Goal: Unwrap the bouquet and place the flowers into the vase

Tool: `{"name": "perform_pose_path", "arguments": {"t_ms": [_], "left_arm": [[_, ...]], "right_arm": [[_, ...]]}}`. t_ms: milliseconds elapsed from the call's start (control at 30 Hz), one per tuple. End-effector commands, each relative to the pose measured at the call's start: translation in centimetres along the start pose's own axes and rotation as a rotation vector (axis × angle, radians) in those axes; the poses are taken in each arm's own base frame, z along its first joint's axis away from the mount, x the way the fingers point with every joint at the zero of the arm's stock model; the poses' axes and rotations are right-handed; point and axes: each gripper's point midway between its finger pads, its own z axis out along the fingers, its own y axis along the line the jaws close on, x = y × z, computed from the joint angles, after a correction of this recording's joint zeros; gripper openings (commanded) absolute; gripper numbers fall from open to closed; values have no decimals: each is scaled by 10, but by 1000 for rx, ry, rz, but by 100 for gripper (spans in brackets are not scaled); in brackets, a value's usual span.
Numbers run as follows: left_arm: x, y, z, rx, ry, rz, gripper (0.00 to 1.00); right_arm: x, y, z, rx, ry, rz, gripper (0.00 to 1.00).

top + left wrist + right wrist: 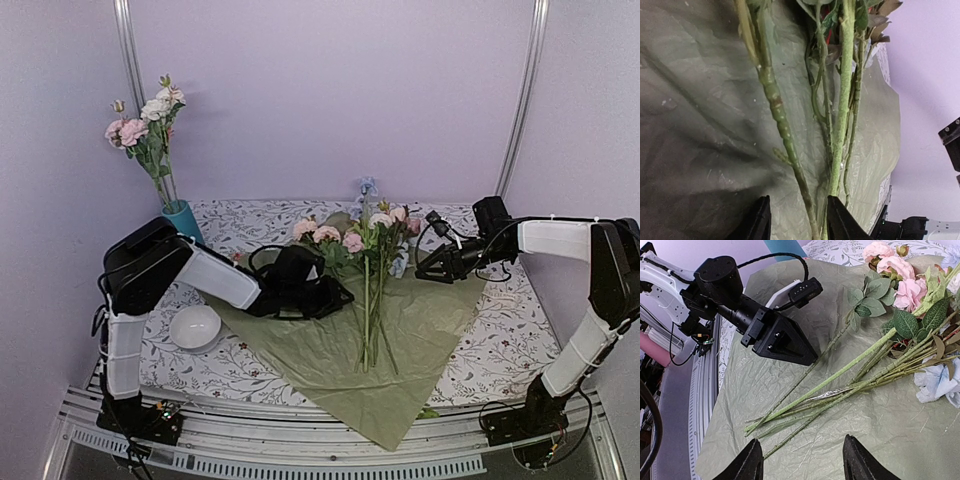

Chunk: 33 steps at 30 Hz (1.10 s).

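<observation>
The bouquet lies unwrapped: its olive-green sheet (420, 340) is spread flat, and the flowers (358, 238) lie on it with their stems (370, 320) towards the near edge. The teal vase (183, 220) stands at the back left and holds a few pink and white flowers (145, 120). My left gripper (343, 297) is low over the sheet beside the stems, open, with one thin stem (785, 135) passing between its fingers (760, 222) and a thicker stem (842, 110) at the right finger. My right gripper (802, 462) hovers open over the sheet (865, 430), beside the flower heads.
A white bowl (195, 327) sits on the floral cloth left of the sheet, under the left arm. The left gripper's black body (782, 340) shows in the right wrist view, touching the outermost stem. The sheet's corner hangs over the table's front rail (330, 455).
</observation>
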Motion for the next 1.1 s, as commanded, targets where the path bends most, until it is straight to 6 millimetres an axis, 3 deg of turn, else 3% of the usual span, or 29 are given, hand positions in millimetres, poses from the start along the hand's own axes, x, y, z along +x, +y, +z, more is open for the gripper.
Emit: {"name": "perform_pose_path", "arguments": {"t_ms": [0, 200, 367, 533, 900, 933, 1067], "left_arm": [[0, -10, 17, 94, -6, -42, 38], [-5, -10, 40, 120, -6, -86, 24], [-19, -25, 31, 134, -62, -71, 10], [-36, -54, 3, 167, -133, 2, 0], [-59, -145, -88, 331, -317, 252, 0], [-60, -152, -96, 348, -339, 279, 0], [-63, -179, -124, 419, -415, 371, 0]], "right_arm": [[-2, -1, -1, -9, -10, -8, 56], [-2, 1, -1, -21, -13, -5, 56], [0, -1, 2, -32, -12, 16, 56], [-4, 0, 0, -29, -16, 20, 56], [-40, 7, -7, -37, -18, 30, 57], [-53, 11, -8, -46, -35, 20, 57], [-73, 38, 0, -135, -45, 27, 61]]}}
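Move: The stem of the leftmost pink flowers lies almost between the left hand's open fingers, about 3 cm right, 2 cm ahead and 2 cm below. Their pink blooms are some 19 cm ahead and 5 cm left. The remaining stems run about 6 cm to the hand's right, level with it and 3 cm lower; the other blooms lie 19 cm ahead and 8 cm right. From the right hand, the pink flowers' stem is roughly 12 cm left, 2 cm ahead and 12 cm below. Easing right and forward by about 4 cm while dipping slightly, the left hand closes its half-open fingers around the leftmost pink flowers' stem and pinches it near mid-length. It then lifts straight up off the green wrap, about 20 cm, its right-pointing fingers tipping up towards level. Late on, the empty right hand rises about 5 cm and drifts slightly forward, still open. ##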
